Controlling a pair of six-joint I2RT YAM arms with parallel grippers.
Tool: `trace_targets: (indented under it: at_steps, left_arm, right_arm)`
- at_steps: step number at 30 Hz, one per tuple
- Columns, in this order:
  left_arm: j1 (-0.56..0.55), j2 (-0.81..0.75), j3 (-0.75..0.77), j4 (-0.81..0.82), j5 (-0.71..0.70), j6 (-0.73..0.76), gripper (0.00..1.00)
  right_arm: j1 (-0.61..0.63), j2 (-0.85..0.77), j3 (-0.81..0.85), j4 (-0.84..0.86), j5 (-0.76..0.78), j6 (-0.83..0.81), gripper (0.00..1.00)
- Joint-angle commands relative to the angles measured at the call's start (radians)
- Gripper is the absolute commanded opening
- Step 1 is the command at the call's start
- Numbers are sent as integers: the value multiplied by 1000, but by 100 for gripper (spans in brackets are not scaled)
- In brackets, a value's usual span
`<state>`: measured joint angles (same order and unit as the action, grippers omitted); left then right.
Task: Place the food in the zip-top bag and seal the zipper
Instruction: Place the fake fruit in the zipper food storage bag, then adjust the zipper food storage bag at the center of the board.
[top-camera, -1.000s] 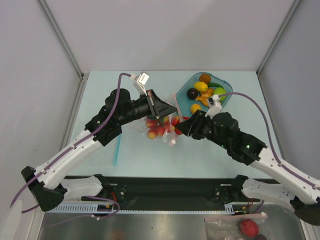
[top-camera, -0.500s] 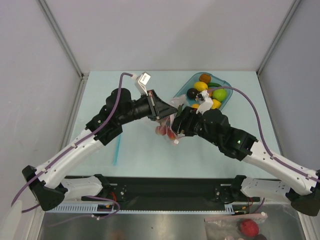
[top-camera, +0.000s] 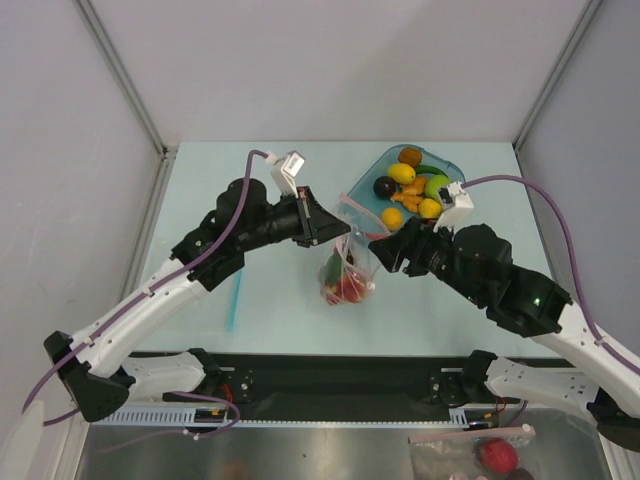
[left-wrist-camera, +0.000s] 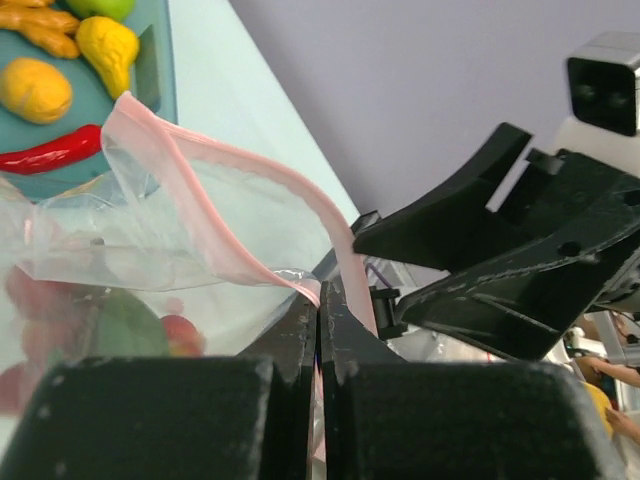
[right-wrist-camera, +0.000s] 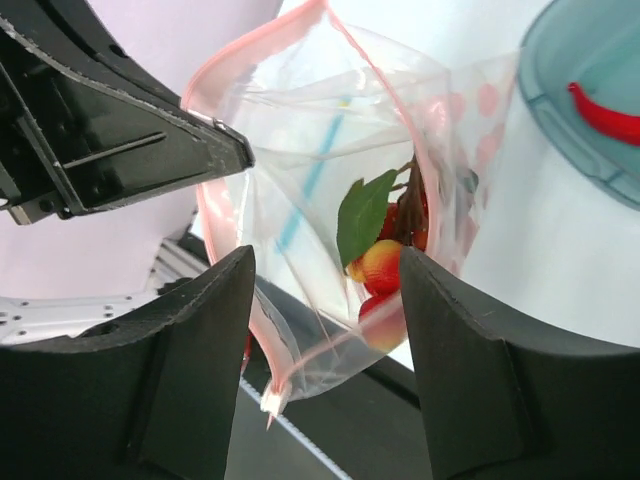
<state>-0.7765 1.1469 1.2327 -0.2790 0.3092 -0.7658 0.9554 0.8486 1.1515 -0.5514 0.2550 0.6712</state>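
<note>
The clear zip-top bag (top-camera: 345, 268) hangs from my left gripper (top-camera: 338, 228), which is shut on its pink zipper (left-wrist-camera: 240, 155) edge. The mouth gapes open in the right wrist view, and a cluster of red balls (right-wrist-camera: 385, 265) with a green leaf lies inside the bag (right-wrist-camera: 330, 130). My right gripper (top-camera: 378, 250) stands open just right of the bag, its fingers wide apart either side of the bag's lower corner (right-wrist-camera: 325, 262) without pinching it. More food sits in the teal tray (top-camera: 366, 182): a lemon (top-camera: 403, 172), a dark plum (top-camera: 384, 186), a green piece (top-camera: 437, 184) and orange pieces.
A light-blue stick (top-camera: 235, 295) lies on the table left of the bag. A red chili (right-wrist-camera: 605, 110) lies in the tray (right-wrist-camera: 560, 120). Another bag with a red ball (top-camera: 480, 452) sits at the near right, below the table edge.
My right gripper has opened and drawn back to the right, out of the bag's mouth. The red cluster now hangs in the bag, which the left gripper still holds up.
</note>
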Motion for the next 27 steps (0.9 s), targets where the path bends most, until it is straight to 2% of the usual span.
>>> trace_targets:
  at_steps: [1, 9, 13, 18, 22, 25, 27]
  left_arm:
    - [5, -41, 39, -15, -41, 65, 1]
    - [5, -46, 105, -121, -85, 135, 1]
    - [5, -21, 194, -257, -223, 229, 2]
    - [6, 62, 379, -497, -500, 382, 2]
    - [6, 163, 508, -647, -659, 474, 2]
    - [6, 212, 504, -686, -716, 525, 4]
    - [6, 209, 412, -622, -699, 548, 4]
  right_arm:
    - [-1, -17, 37, -103, 81, -56, 64]
    - [-3, 67, 48, -142, 136, -73, 69]
    - [-36, 66, 28, -98, 165, -88, 67]
    - [-176, 67, -24, -24, 55, -117, 65]
    - [-325, 130, -44, 24, -43, -140, 64]
    - [-395, 182, -73, 88, -82, -165, 64]
    - [-425, 225, -94, 152, -99, -197, 64]
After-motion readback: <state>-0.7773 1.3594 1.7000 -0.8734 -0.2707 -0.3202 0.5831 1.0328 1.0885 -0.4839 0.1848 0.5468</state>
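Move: The red chili in the near end of the blue tray lies about 21 cm ahead of my right hand, 7 cm to its right and 33 cm below. The orange is roughly 7 cm beyond the chili, the yellow gourd about 9 cm beyond and 11 cm to the right of it. The fruit in the bag hangs some 6 cm ahead of my open right fingers, 4 cm left, 26 cm below. From my left hand, gripping the bag's rim, the chili is around 20 cm ahead, 13 cm right, 34 cm below. With my right fingers staying wide open, I first sink, then reach forward and somewhat right towards the chili in the tray, about 10 cm out and 7 cm down, turning slightly clockwise. My left hand keeps its pinch on the pink zipper rim; after a small dip it swings left and forward some 11 cm, rolling and turning until its fingers tip down towards the table. ##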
